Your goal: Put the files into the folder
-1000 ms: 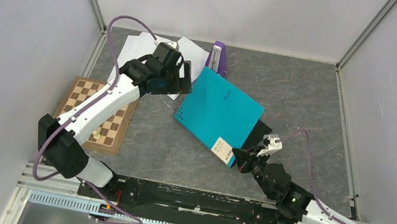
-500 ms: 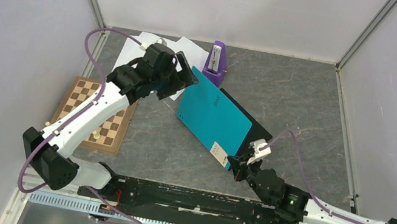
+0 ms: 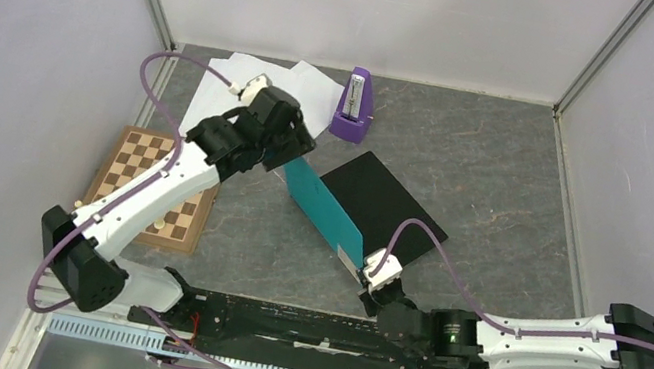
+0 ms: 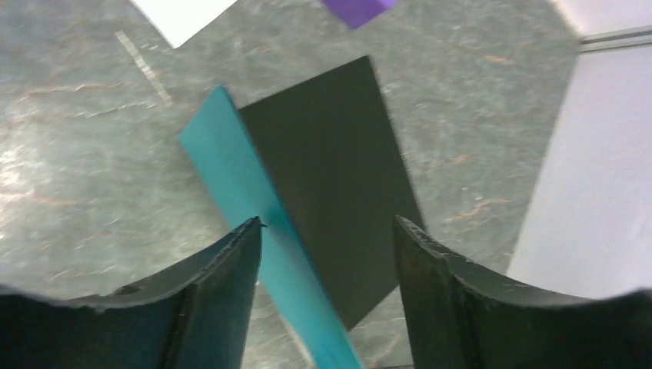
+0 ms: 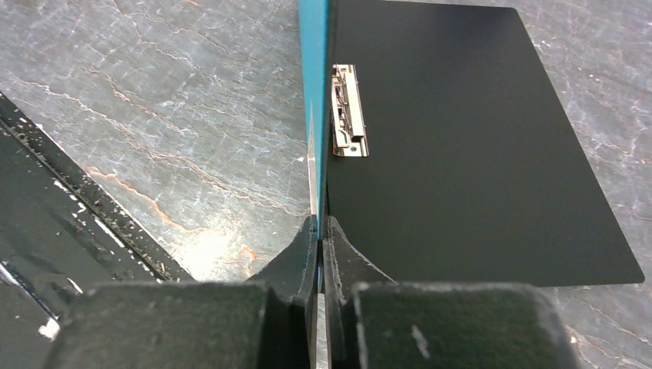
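The folder [image 3: 326, 213] lies half open in the middle of the table. Its teal cover [image 5: 313, 92] stands on edge, and the black inside [image 3: 390, 206] with the metal spine clip [image 5: 347, 108] lies flat. My right gripper [image 5: 319, 223] is shut on the cover's near corner. Above the cover's far end hovers my left gripper [image 4: 329, 231], open, with the teal cover [image 4: 254, 184] showing below, close by the left fingertip. The files [image 3: 229, 81], white sheets, lie at the far left behind the left arm.
A purple metronome [image 3: 353, 108] stands just behind the folder. A brown chessboard [image 3: 154, 190] lies at the left under the left arm. Booth walls close in the table on three sides.
My right gripper has swung the teal cover up from flat to standing, uncovering the black inside. The left gripper stayed nearly in place above the cover's far end, jaws narrowing a little.
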Tool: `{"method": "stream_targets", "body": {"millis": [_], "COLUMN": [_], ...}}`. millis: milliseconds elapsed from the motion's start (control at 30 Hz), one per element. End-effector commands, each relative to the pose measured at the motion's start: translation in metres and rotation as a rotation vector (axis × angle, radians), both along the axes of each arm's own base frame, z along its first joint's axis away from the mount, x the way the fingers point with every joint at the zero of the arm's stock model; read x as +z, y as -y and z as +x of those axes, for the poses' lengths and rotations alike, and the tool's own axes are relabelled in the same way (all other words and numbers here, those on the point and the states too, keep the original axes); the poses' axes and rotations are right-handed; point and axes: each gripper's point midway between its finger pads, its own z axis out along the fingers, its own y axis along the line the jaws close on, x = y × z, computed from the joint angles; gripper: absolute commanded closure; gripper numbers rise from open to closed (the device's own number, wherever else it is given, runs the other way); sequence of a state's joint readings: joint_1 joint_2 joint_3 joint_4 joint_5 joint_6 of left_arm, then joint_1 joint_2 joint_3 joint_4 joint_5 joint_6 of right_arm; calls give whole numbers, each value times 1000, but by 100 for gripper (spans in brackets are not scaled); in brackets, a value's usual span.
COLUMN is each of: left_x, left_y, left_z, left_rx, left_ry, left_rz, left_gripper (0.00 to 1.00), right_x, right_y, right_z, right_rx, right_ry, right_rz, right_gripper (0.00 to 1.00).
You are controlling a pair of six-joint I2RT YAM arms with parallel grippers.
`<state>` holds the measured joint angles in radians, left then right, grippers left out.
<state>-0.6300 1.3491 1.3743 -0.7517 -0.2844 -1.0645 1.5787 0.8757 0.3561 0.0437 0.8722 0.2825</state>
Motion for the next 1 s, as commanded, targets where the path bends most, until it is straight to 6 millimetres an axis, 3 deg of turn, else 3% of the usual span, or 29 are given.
{"method": "stream_targets", "body": {"millis": [0, 100, 133, 200, 233, 267, 333, 433, 533, 633, 733, 867, 967], "left_x": [-13, -22, -23, -26, -29, -30, -36, -43, -48, -58, -69, -78, -85], "left_y": [-32, -38, -39, -43, -44, -43, -38, -29, -10, -6, -17, -37, -56], "left_z": [-22, -32, -34, -40, -43, -45, -52, -59, -61, -54, -36, -11, 0], "left_rx": [59, 28, 3, -50, -84, -133, -231, -351, -472, -511, -485, -451, -423], "left_ry": [1, -4, -2, 2, 7, 21, 47, 90, 182, 209, 183, 127, 72], "left_rz": [70, 102, 118, 163, 181, 199, 212, 203, 149, 167, 256, 307, 368], "left_gripper": [37, 56, 63, 75, 76, 81, 86, 88, 88, 89, 90, 90, 92], "right_x": [23, 24, 24, 25, 28, 28, 36, 53, 69, 76, 60, 22, 3], "right_y": [-2, -7, -11, -19, -24, -24, -29, -31, -33, -37, -30, -11, -1], "right_z": [6, 3, 0, -10, -17, -23, -37, -54, -62, -61, -33, 20, 43], "right_rx": [-51, -25, -3, 73, 120, 160, 255, 366, 416, 405, 248, 41, -42], "right_ry": [56, 50, 41, 22, 8, -4, -37, -69, -85, -90, -103, -223, -273], "right_rz": [10, -5, -9, -15, -2, -15, 16, 62, 94, 106, 51, -3, -28], "right_gripper": [100, 99, 90, 58, 42, 32, 18, 7, 2, 2, 2, 2, 3]}}
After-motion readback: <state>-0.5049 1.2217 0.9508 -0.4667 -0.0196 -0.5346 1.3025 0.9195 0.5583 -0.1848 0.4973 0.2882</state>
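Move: The cover of the half-open folder stands up; its free edge, towards the far end, is roughly 4 cm back, 4 cm left and 4 cm below the open left hand. From that hand the black inner panel's middle lies about 20 cm right, level fore and aft, the paper files 25 cm ahead and 12 cm left, all some 21 cm below. The right hand still pinches the cover's near end; from it the metal clip is about 12 cm ahead, 8 cm left and 8 cm below, the panel's middle 18 cm straight ahead and 9 cm below. The left hand drops back and left about 5 cm while its fingers close on the cover's free edge, then carries the cover on down, turning some 25 degrees clockwise and swinging forward again at the end, still sinking. The right hand lets go of the cover as the left closes, opens wide and backs off up and towards its base, then comes forward and down again over the spine and metal clip. ##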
